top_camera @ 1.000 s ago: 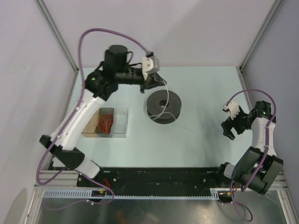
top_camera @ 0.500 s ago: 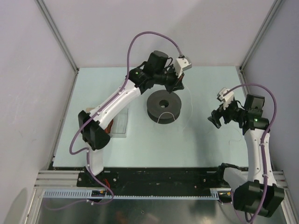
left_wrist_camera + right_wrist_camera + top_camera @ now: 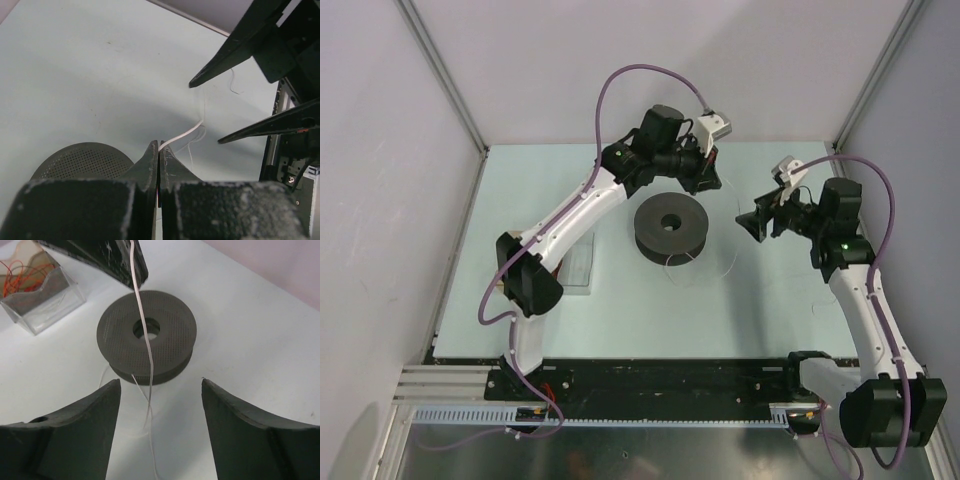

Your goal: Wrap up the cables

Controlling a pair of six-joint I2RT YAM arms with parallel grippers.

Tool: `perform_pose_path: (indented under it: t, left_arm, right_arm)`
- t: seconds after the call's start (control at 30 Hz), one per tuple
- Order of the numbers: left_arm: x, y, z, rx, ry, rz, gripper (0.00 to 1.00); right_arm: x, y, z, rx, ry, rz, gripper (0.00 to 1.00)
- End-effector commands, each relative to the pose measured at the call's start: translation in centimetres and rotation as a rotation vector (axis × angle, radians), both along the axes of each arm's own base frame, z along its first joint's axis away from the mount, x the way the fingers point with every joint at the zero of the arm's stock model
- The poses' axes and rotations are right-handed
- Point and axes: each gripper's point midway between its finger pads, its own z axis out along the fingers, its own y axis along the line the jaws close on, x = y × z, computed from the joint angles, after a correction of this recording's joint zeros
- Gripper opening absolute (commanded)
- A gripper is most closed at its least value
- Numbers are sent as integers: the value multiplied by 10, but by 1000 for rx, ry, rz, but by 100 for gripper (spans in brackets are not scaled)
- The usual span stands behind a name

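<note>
A black spool [image 3: 670, 225] lies flat in the middle of the table. My left gripper [image 3: 706, 176] hovers behind and to the right of it, shut on the thin white cable [image 3: 186, 134], which leaves the fingertips [image 3: 159, 146]. From there the cable hangs down past the spool [image 3: 146, 335] and trails onto the table in loose loops [image 3: 672, 262]. My right gripper [image 3: 751, 222] is to the right of the spool, facing it, open. In the right wrist view the hanging cable [image 3: 150, 405] passes between the two spread fingers of the right gripper [image 3: 160, 380], touching neither.
A clear plastic box [image 3: 35, 290] holding orange wires stands left of the spool, partly under the left arm [image 3: 578, 268]. The right gripper's black fingers [image 3: 235, 45] show close ahead in the left wrist view. Walls and frame posts ring the table.
The left arm swung from behind the spool's left side to its back right, carrying the cable. The right arm reached up and left toward the spool, its jaws narrowing somewhat.
</note>
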Motion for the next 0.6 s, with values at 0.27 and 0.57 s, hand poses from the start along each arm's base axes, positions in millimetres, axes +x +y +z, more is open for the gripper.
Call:
perform_pose_path:
  t: [0.27,0.57]
  left_arm:
    - [-18,-10,34,-101,-4,-85,0]
    - [-21,23,38,-113,-5,-132,55]
  right_arm:
    - [21,38,47,76,-161,60,38]
    - [12,33,45,28,-180,78,0]
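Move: The white cable hangs from my left hand's shut fingertips. The stretch my open right hand will pinch lies about 4 cm to its left, 2 ahead and 1 higher; from my left hand it is some 2 cm back, 3 to the right and 2 lower. My left fingertips are roughly 3 cm ahead of my right hand, 6 to its left and 4 above. The black spool sits about 13 cm ahead, 13 left and 24 below my right hand. I bring my right hand about 4 cm left, slightly forward and up, to the cable just below my left fingertips, shutting its wide-open fingers as it goes until they pinch the white strand. My left hand keeps its pinch, easing back about 1 cm, then parts its fingers right at the end to let go of the cable. ##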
